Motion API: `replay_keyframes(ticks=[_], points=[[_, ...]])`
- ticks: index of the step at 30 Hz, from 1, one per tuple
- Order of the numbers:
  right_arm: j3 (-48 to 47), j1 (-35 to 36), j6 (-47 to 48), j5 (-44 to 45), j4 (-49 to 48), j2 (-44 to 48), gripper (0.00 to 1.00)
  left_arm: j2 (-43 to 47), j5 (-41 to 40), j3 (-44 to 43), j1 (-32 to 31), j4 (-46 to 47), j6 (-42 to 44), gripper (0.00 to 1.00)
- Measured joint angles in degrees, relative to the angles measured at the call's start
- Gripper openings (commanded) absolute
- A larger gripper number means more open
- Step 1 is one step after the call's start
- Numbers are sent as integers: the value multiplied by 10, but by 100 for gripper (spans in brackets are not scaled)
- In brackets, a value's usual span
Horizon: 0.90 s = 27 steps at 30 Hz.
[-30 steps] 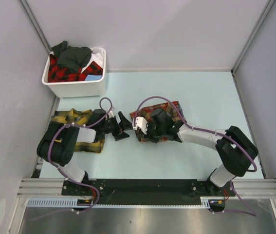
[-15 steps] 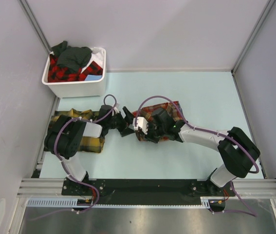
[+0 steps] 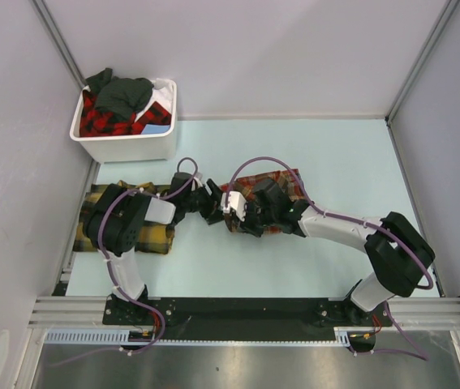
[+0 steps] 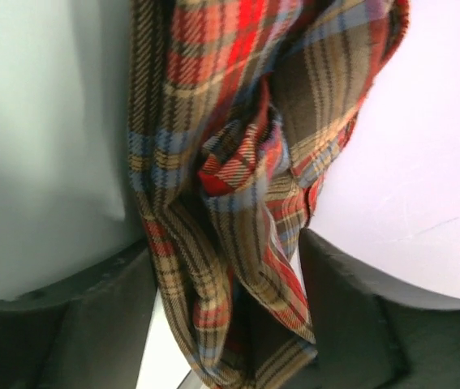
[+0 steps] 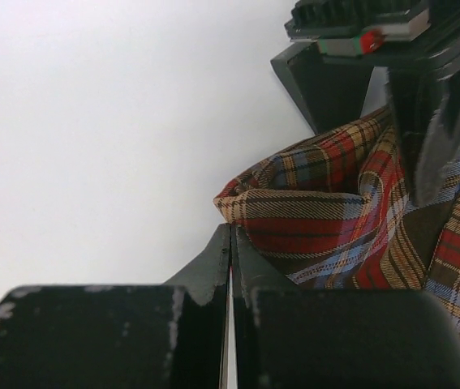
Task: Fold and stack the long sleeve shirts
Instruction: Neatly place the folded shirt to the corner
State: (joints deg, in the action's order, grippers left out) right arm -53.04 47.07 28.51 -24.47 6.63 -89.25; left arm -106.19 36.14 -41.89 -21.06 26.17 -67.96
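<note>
A red-brown plaid long sleeve shirt (image 3: 285,183) lies bunched at mid-table, with both grippers at its left edge. My left gripper (image 3: 212,203) reaches in from the left. In the left wrist view its jaws (image 4: 230,324) stand apart, open, around a hanging fold of this shirt (image 4: 213,121), and a gap shows beside the left finger (image 4: 92,324). My right gripper (image 3: 236,217) lies over the shirt. Its fingers (image 5: 231,231) are shut together, tip against a rolled fold of the shirt (image 5: 311,211). A folded yellow-and-dark-green shirt (image 3: 152,240) lies under the left arm.
A white bin (image 3: 124,147) at the back left holds red-black plaid and dark grey shirts. Grey walls close in the table on the left, back and right. The left gripper's body (image 5: 335,73) shows close ahead in the right wrist view.
My left gripper has moved right and slightly back onto the red-brown shirt's left edge, its jaws narrowing around a fold. The right gripper has stayed shut on the shirt.
</note>
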Motion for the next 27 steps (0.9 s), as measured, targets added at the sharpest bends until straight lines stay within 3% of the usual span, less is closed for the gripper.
replay_keyframes(ticks=[3, 4, 6, 9, 11, 13, 15, 16, 21, 27], points=[[0, 2, -9, 0, -7, 1, 0, -5, -1, -9, -2, -19, 3, 43], [0, 3, -13, 0, -10, 2, 0, -5, -2, -15, -2, -38, 13, 23], [0, 8, -21, -4, -14, 3, 0, -5, 2, -25, -2, -75, 31, 1], [0, 18, -36, -18, -21, 8, 20, -3, 11, -59, 1, -162, 98, 0], [0, 26, -45, -30, -24, 16, 42, 5, 17, -102, 5, -255, 168, 0], [0, 30, -54, -38, -23, 27, 70, 18, 16, -138, 11, -328, 231, 0], [0, 24, -57, -44, -15, 44, 92, 37, 12, -175, 25, -413, 310, 0], [0, 19, -59, -46, -9, 52, 97, 48, 6, -186, 33, -448, 341, 0], [0, -32, -58, -46, 27, 96, 100, 86, -35, -238, 78, -623, 492, 0], [3, -68, -47, -26, 68, 125, 100, 123, -83, -298, 104, -762, 621, 0]])
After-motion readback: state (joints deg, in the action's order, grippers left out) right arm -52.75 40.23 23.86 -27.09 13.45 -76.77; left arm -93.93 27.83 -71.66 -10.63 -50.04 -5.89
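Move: The folded red shirt's raised left edge is already pinched in the right hand's shut fingers and lies between the left hand's still-open ones. From the left hand the shirt's middle is about 11 cm right, 5 ahead and 2 below; from the right hand it is some 7 cm right, 5 ahead and 6 below. The folded yellow shirt lies about 26 cm straight left of the left hand; the white basket stands some 26 cm left and 23 ahead. The left hand dips about a centimetre and closes on the red shirt's raised left edge, then draws it about 12 cm left and some 6 cm up towards the yellow shirt, its left side rolling up about 30 degrees as it swings clockwise. The right hand follows briefly left and back, lets go and opens wide, rising about 6 cm before heading right and slightly forward, clear above the red shirt. ##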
